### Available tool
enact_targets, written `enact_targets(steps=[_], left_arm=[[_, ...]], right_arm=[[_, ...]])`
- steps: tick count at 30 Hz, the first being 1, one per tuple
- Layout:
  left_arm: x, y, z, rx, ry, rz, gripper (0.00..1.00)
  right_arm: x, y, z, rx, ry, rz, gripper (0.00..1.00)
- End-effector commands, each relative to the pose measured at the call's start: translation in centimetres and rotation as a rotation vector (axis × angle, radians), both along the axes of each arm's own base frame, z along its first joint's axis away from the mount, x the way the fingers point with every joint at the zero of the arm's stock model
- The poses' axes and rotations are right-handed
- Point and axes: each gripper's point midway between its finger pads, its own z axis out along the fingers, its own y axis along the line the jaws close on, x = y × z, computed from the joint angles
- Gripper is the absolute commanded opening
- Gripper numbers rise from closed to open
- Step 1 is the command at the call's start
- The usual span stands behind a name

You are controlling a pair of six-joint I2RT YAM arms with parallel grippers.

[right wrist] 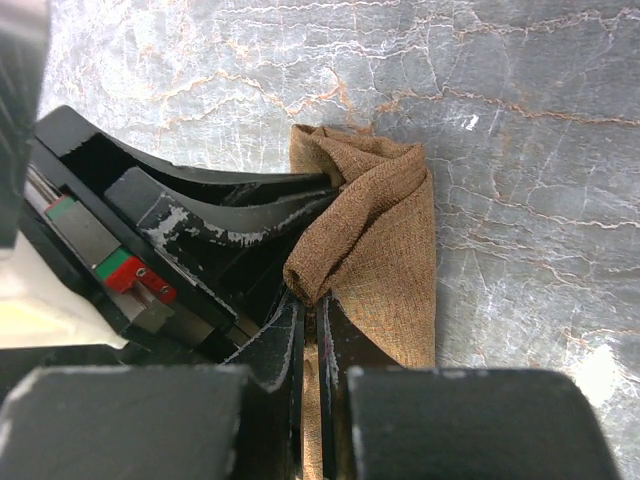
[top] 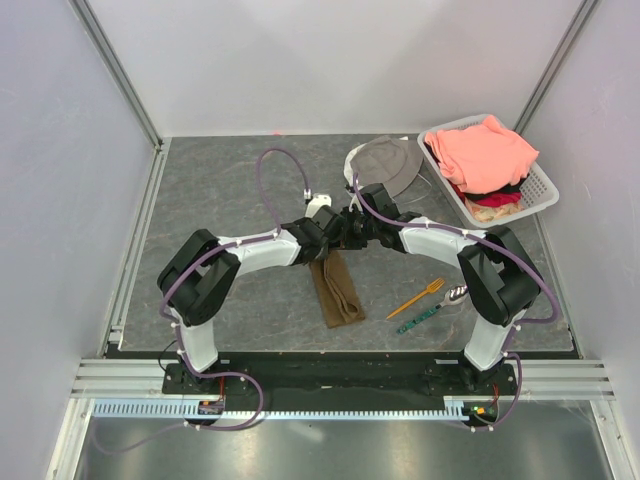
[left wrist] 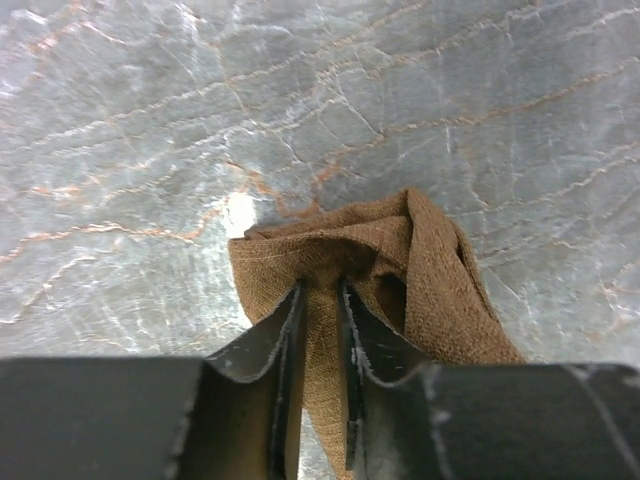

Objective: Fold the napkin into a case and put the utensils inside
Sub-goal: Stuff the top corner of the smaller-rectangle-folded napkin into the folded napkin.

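The brown napkin (top: 337, 290) lies folded into a narrow strip at the middle of the table, its far end lifted and bunched. My left gripper (top: 331, 234) is shut on that bunched end; the left wrist view shows the napkin (left wrist: 400, 260) pinched between the jaws of the left gripper (left wrist: 322, 287). My right gripper (top: 354, 228) meets it from the right and is shut on a rolled edge of the napkin (right wrist: 390, 240), right gripper (right wrist: 315, 300). The left gripper's fingers (right wrist: 230, 200) sit just beside it. The orange fork (top: 417, 298) and the green patterned utensil (top: 420, 319) lie on the table to the right of the strip.
A grey bucket hat (top: 385, 160) lies at the back, just beyond both grippers. A white basket (top: 540, 185) with salmon-pink clothes (top: 485, 150) stands at the back right. Metal frame rails run along the table's left and near edges.
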Motion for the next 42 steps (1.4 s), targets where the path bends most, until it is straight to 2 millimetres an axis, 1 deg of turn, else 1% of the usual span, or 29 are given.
enact_targets(steps=[1, 4, 6, 9, 12, 13, 15, 16, 17, 18, 19, 20, 22, 24, 26, 27, 30, 31, 32, 33, 35, 36, 37, 39, 42], left_arm=[[1.7, 0.3, 1.4, 0.087, -0.081, 0.015, 0.22], [1.8, 0.2, 1.4, 0.104, -0.091, 0.019, 0.17], [2.0, 0.2, 1.6, 0.105, -0.096, 0.018, 0.10], [1.8, 0.0, 2.8, 0.075, -0.108, 0.016, 0.02], [1.1, -0.5, 4.2, -0.010, -0.092, -0.005, 0.02], [0.6, -0.7, 4.6, -0.063, -0.074, -0.008, 0.02], [0.2, -0.6, 4.7, -0.109, -0.053, 0.001, 0.02], [-0.8, -1.1, 4.1, -0.160, -0.003, -0.018, 0.02], [-0.9, -1.4, 4.5, -0.205, 0.006, -0.027, 0.02], [-1.0, -1.2, 4.5, -0.238, 0.025, -0.020, 0.02], [-1.8, -1.5, 4.1, -0.277, 0.059, -0.028, 0.02], [-1.7, -1.7, 4.8, -0.309, 0.045, -0.035, 0.02], [-2.2, -1.7, 4.5, -0.331, 0.065, -0.039, 0.02], [-2.3, -1.7, 4.5, -0.342, 0.072, -0.035, 0.02], [-2.3, -1.6, 4.5, -0.344, 0.074, -0.028, 0.02], [-2.4, -1.3, 4.4, -0.339, 0.081, -0.020, 0.02], [-2.4, -0.7, 4.4, -0.344, 0.084, 0.003, 0.02], [-2.5, -0.5, 4.3, -0.342, 0.085, 0.007, 0.02], [-2.6, -0.5, 4.3, -0.346, 0.086, 0.008, 0.02], [-2.7, -0.4, 4.2, -0.346, 0.089, 0.010, 0.02], [-2.8, -0.4, 4.4, -0.352, 0.087, 0.009, 0.02], [-2.9, -0.3, 4.2, -0.352, 0.092, 0.013, 0.02], [-2.9, -0.4, 4.2, -0.354, 0.092, 0.013, 0.02], [-3.0, -0.4, 4.1, -0.355, 0.098, 0.013, 0.02], [-3.2, -0.3, 3.8, -0.352, 0.103, 0.015, 0.02]], right_arm=[[0.4, 0.7, 0.6, 0.029, -0.018, 0.011, 0.00], [0.3, 0.8, 0.5, 0.029, -0.017, 0.016, 0.00], [0.3, 0.8, 0.4, 0.027, -0.015, 0.016, 0.00], [0.2, 0.9, 0.3, 0.022, -0.019, 0.021, 0.00], [0.3, 1.0, 0.4, 0.017, -0.028, 0.026, 0.00], [0.2, 1.1, 0.5, 0.019, -0.027, 0.027, 0.00], [0.2, 1.5, 0.4, 0.020, -0.026, 0.032, 0.00], [0.0, 1.7, 0.4, 0.019, -0.023, 0.037, 0.00], [0.0, 1.8, 0.2, 0.019, -0.017, 0.034, 0.00], [-0.1, 2.1, 0.1, 0.022, -0.017, 0.038, 0.00], [-0.1, 2.1, -0.1, 0.018, -0.011, 0.035, 0.00], [-0.3, 2.3, -0.6, 0.013, 0.001, 0.038, 0.00], [-0.2, 3.1, -0.4, 0.039, -0.008, 0.042, 0.00], [-0.4, 4.2, -0.9, 0.049, -0.002, 0.056, 0.00], [-0.6, 5.3, -1.8, 0.047, 0.017, 0.086, 0.00], [-0.6, 5.3, -2.1, 0.040, 0.019, 0.089, 0.00], [-0.2, 4.2, -2.0, -0.013, -0.021, 0.072, 0.04], [-0.1, 4.0, -1.3, -0.021, -0.052, 0.081, 0.09], [-0.3, 3.5, -1.4, -0.041, -0.040, 0.084, 0.12], [-0.3, 3.4, -1.2, -0.044, -0.040, 0.091, 0.18], [-0.4, 3.0, -0.6, -0.047, -0.051, 0.099, 0.26], [-0.4, 2.9, -0.4, -0.049, -0.056, 0.100, 0.34], [-0.5, 2.8, 0.0, -0.045, -0.064, 0.102, 0.38], [-0.6, 2.8, 0.4, -0.043, -0.069, 0.103, 0.41], [-0.6, 2.8, 1.4, -0.034, -0.085, 0.107, 0.43]])
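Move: The folded napkin's mouth lies right at the left fingers, its lip between the partly open tips. The top corner, already pinched in the right fingers, stands about 3 cm to that hand's right and 4 cm up. From the right hand the mouth is about 3 cm left, 1 cm back and 5 cm down; the hat is some 16 cm ahead and 8 cm right, the orange fork about 11 cm back and 14 cm right, both roughly 7 cm below. The mouth's lip is pinched by the closing left fingers, which then lift it some 2 cm and draw it about 3 cm back towards the base, rolling about 20 degrees so the hand's right side rises. The corner goes down some 4 cm and about as far left in the still-shut right fingers, slightly back, into the mouth beside the left fingers; there the right fingers open and begin to back off up and right. ##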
